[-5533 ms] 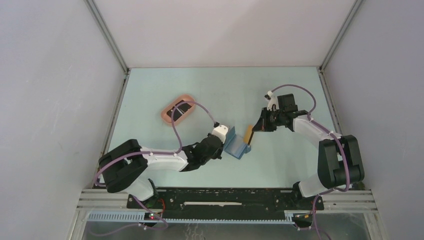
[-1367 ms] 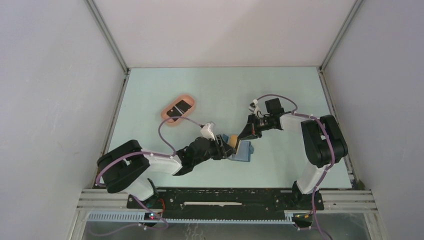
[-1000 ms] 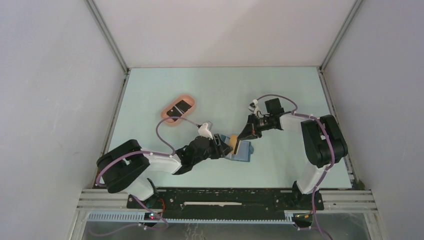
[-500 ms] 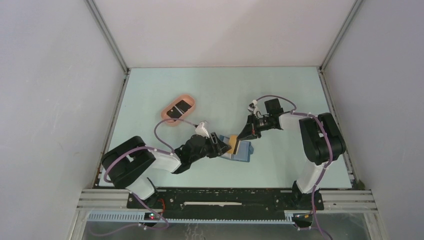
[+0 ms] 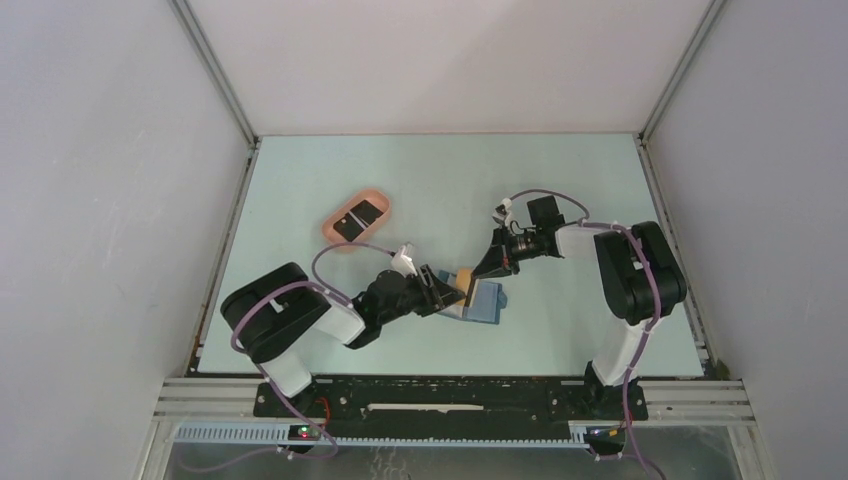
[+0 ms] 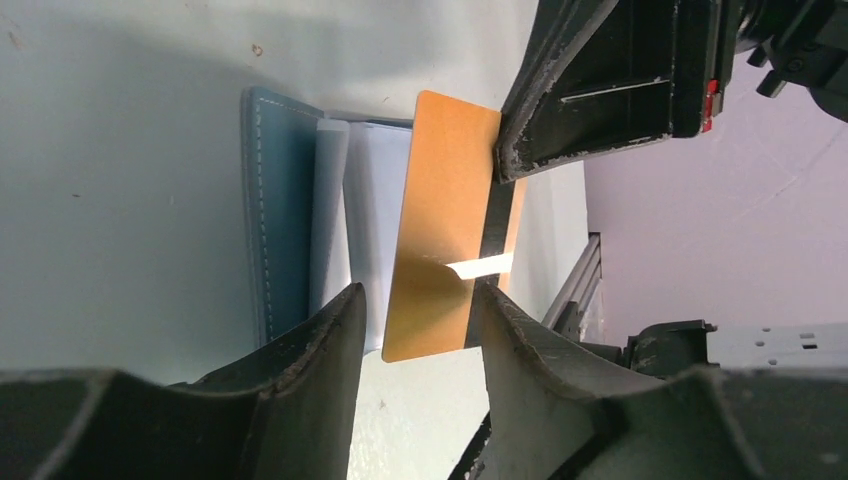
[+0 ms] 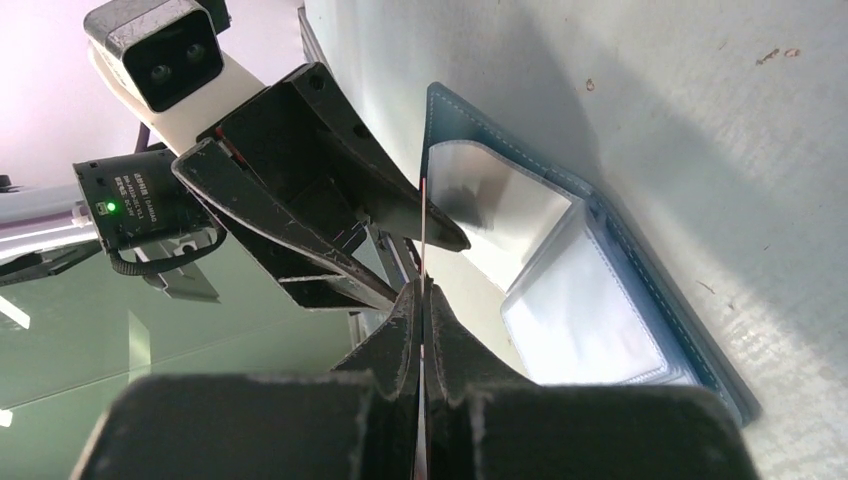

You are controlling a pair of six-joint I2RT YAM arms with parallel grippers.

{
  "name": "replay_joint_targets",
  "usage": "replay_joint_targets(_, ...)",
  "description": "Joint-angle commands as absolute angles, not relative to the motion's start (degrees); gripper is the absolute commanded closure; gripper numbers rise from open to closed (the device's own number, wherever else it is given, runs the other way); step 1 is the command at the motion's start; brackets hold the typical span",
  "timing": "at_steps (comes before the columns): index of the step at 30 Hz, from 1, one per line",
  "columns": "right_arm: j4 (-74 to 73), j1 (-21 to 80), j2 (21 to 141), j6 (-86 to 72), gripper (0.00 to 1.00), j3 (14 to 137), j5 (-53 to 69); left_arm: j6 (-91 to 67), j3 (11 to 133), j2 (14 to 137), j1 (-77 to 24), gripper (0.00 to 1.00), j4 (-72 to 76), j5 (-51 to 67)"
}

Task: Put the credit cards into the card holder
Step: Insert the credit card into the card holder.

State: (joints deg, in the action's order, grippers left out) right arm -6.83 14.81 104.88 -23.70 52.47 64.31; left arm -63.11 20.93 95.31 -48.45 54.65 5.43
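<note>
The blue card holder [image 5: 487, 303] lies open on the table, its clear inner pockets up; it also shows in the left wrist view [image 6: 285, 220] and the right wrist view [image 7: 570, 300]. My right gripper [image 5: 489, 270] is shut on the orange-tan credit card [image 5: 466, 284], holding it on edge over the holder's pockets [image 6: 445, 220]. In the right wrist view the card [image 7: 423, 225] is a thin line between the shut fingertips. My left gripper [image 5: 447, 290] is open, its fingers on either side of the card's near end without touching it. Black cards [image 5: 352, 220] lie in the pink tray.
The pink oval tray [image 5: 327, 228] sits at the back left of the table. The two grippers face each other closely over the holder. White enclosure walls stand on three sides.
Since 5.5 s ago my right gripper has carried the orange card left and down onto the holder. In the last second the left arm's shoulder swung right; its gripper stays at the card.
</note>
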Motion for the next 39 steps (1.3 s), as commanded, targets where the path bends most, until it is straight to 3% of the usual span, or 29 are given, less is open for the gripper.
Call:
replay_joint_targets(1,-5.46,15.59,106.04,-24.52,1.00,54.90,66.27,-66.04,18.94,97.51,-47.38,0.51,62.44,8.06)
replay_joint_targets(6,-5.53,15.90,106.74,-24.40,1.00,55.17,66.40,-69.40,17.45,101.61,-46.21,0.60,70.91,10.06)
replay_joint_targets(13,-6.97,16.13,107.55,-22.92,1.00,55.82,66.02,-72.39,16.69,106.67,-45.00,0.84,79.67,12.58)
replay_joint_targets(16,-7.47,16.26,108.29,-22.51,1.00,56.30,65.93,-72.52,16.78,106.87,-44.76,0.83,80.01,13.06)
replay_joint_targets(20,-8.07,16.52,109.17,-22.01,1.00,56.79,66.08,-72.51,16.61,106.36,-44.52,0.71,80.11,13.41)
replay_joint_targets(25,-8.44,16.74,109.89,-21.72,1.00,57.34,66.18,-72.78,16.76,106.66,-44.32,0.71,80.54,14.11)
replay_joint_targets(30,-9.49,16.97,110.37,-20.71,1.00,57.85,66.09,-72.91,16.50,106.82,-44.10,0.81,80.98,14.39)
replay_joint_targets(35,-11.36,17.05,110.30,-18.74,1.00,58.79,65.89,-72.25,15.66,106.66,-43.65,0.99,81.15,14.12)
replay_joint_targets(39,-14.32,16.83,110.08,-15.55,0.92,60.23,66.43,-71.17,14.75,106.80,-43.10,1.00,81.15,13.77)
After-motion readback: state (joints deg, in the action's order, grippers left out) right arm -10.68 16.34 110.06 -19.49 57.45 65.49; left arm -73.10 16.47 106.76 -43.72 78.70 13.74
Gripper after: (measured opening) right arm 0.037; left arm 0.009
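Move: The orange card, held in the right fingers, has its middle about 2 cm ahead and 1 cm right of the left hand, nearly level with it. The card holder lies open under both hands, some 2 cm right and 4 cm below the left hand, and about 4 cm back and 5 cm below the right. From the right hand the card's middle is 2 cm back, 2 cm left and slightly lower. The pink tray sits about 14 cm ahead and 19 cm left of the left hand. Down and to its left by about 1 cm each, the right hand eases the card towards the holder, its shut fingers keeping their hold. The left hand stays nearly in place, dipping under 1 cm and coming back up while it rolls about 15 degrees; its fingers, half open around the card's near end, close partway, reopen a little, then shut to pinch that end. ##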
